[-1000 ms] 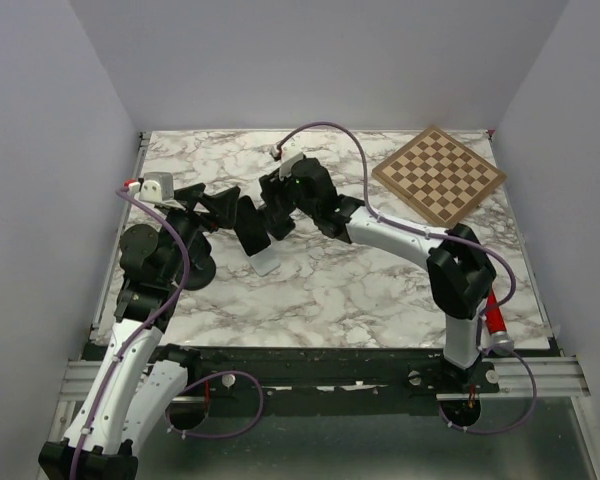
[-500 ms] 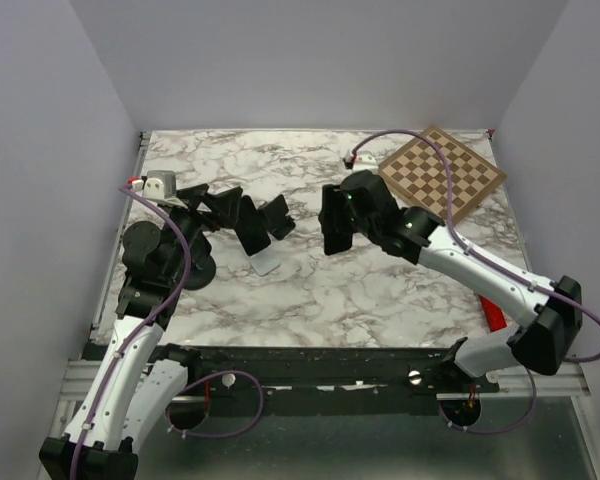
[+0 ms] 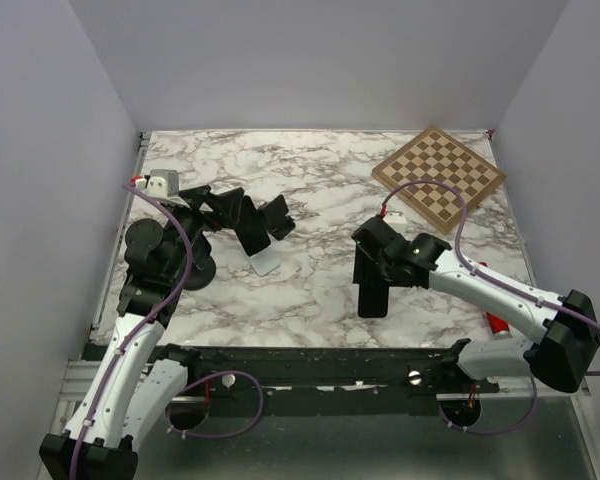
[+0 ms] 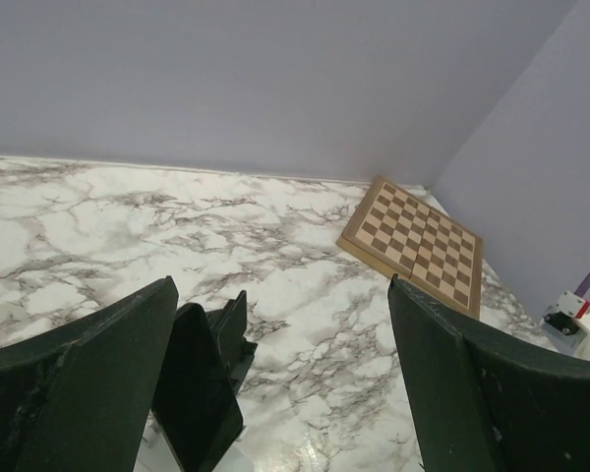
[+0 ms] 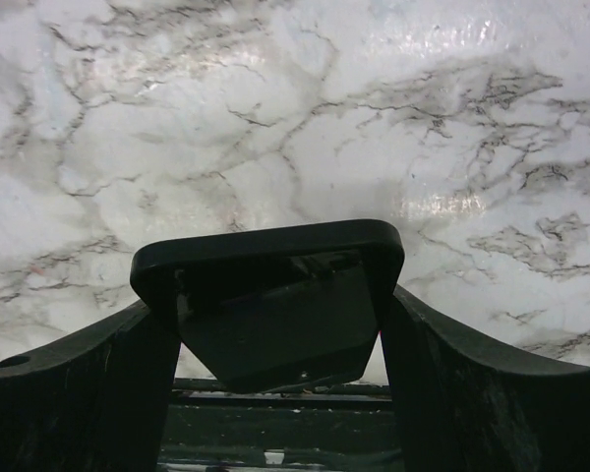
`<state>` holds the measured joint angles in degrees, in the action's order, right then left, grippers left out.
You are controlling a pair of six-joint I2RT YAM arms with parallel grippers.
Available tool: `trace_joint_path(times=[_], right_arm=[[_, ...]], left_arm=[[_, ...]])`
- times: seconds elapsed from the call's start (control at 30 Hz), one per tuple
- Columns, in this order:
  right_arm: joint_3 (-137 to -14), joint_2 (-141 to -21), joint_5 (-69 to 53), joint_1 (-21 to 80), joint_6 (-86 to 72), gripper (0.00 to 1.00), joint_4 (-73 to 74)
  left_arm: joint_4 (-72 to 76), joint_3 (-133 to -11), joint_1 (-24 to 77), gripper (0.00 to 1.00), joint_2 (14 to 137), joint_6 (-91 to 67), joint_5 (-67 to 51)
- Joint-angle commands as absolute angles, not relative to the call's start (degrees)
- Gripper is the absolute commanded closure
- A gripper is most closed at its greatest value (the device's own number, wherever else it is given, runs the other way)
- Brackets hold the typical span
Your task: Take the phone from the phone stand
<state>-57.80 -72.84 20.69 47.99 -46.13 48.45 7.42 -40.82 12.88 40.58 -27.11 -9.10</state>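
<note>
The black phone [image 3: 372,292] hangs clear of the stand, and my right gripper [image 3: 378,262] is shut on its upper part, low over the near middle of the table. In the right wrist view the phone [image 5: 275,295] fills the gap between both fingers of that gripper [image 5: 272,323]. The black phone stand [image 3: 260,228] on its white base stands at the left middle with nothing on it. My left gripper [image 3: 230,208] is open beside it. In the left wrist view the stand [image 4: 205,379] sits just inside the left finger of that gripper [image 4: 285,393].
A wooden chessboard [image 3: 438,172] lies at the far right corner, also in the left wrist view as the chessboard [image 4: 413,241]. A red object [image 3: 497,322] lies by the right arm near the table's front edge. Purple cables loop over both arms.
My right arm has carried the phone off the stand, rightward and toward the near edge. The left gripper has stayed open by the stand.
</note>
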Motion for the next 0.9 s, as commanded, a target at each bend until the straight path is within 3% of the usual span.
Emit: trace_joint_path(times=[0.0,0.17,0.5,0.87], right_arm=[[-55.9,-75.5,21.5,47.9,-49.9,0.63,48.9],[-52.4,-80.7,16.2,44.8,-49.0,0.63,42.5],[-51.4,-92.8,17.2,43.6,-47.9,0.63,37.5],[-48.5,-92.9,16.5,43.4,-49.4,0.55,35.7]], left_arm=[[7.7,-42.5,13.5,0.04,39.6,-27.1,-10.3],[8.0,-42.4,13.9,0.04,39.1,-27.2,-10.7],[7.9,-42.3,13.9,0.04,37.9,-26.8,-10.2],[8.0,-42.2,13.9,0.05,38.0,-26.8,-10.3]])
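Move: Straight below the right hand, some 12 cm down, is the bare patch of table near the front edge for the phone it already holds. The phone stand is about 20 cm ahead and 23 cm left of the hand; the white-based stand is about 14 cm ahead and 28 cm left. The red tube lies some 29 cm right and 4 cm back. From the left hand, that patch is around 34 cm right, 7 cm back and 33 cm lower. Lowering the gripped phone almost straight down by about 11 cm, the right hand brings it onto the bare marble near the front edge, its fingers tipping some 10 degrees nearer to vertical. The descent ends in a small slide of 1 to 2 cm forward and left along the table, the fingers keeping their hold on the phone's two long sides. ##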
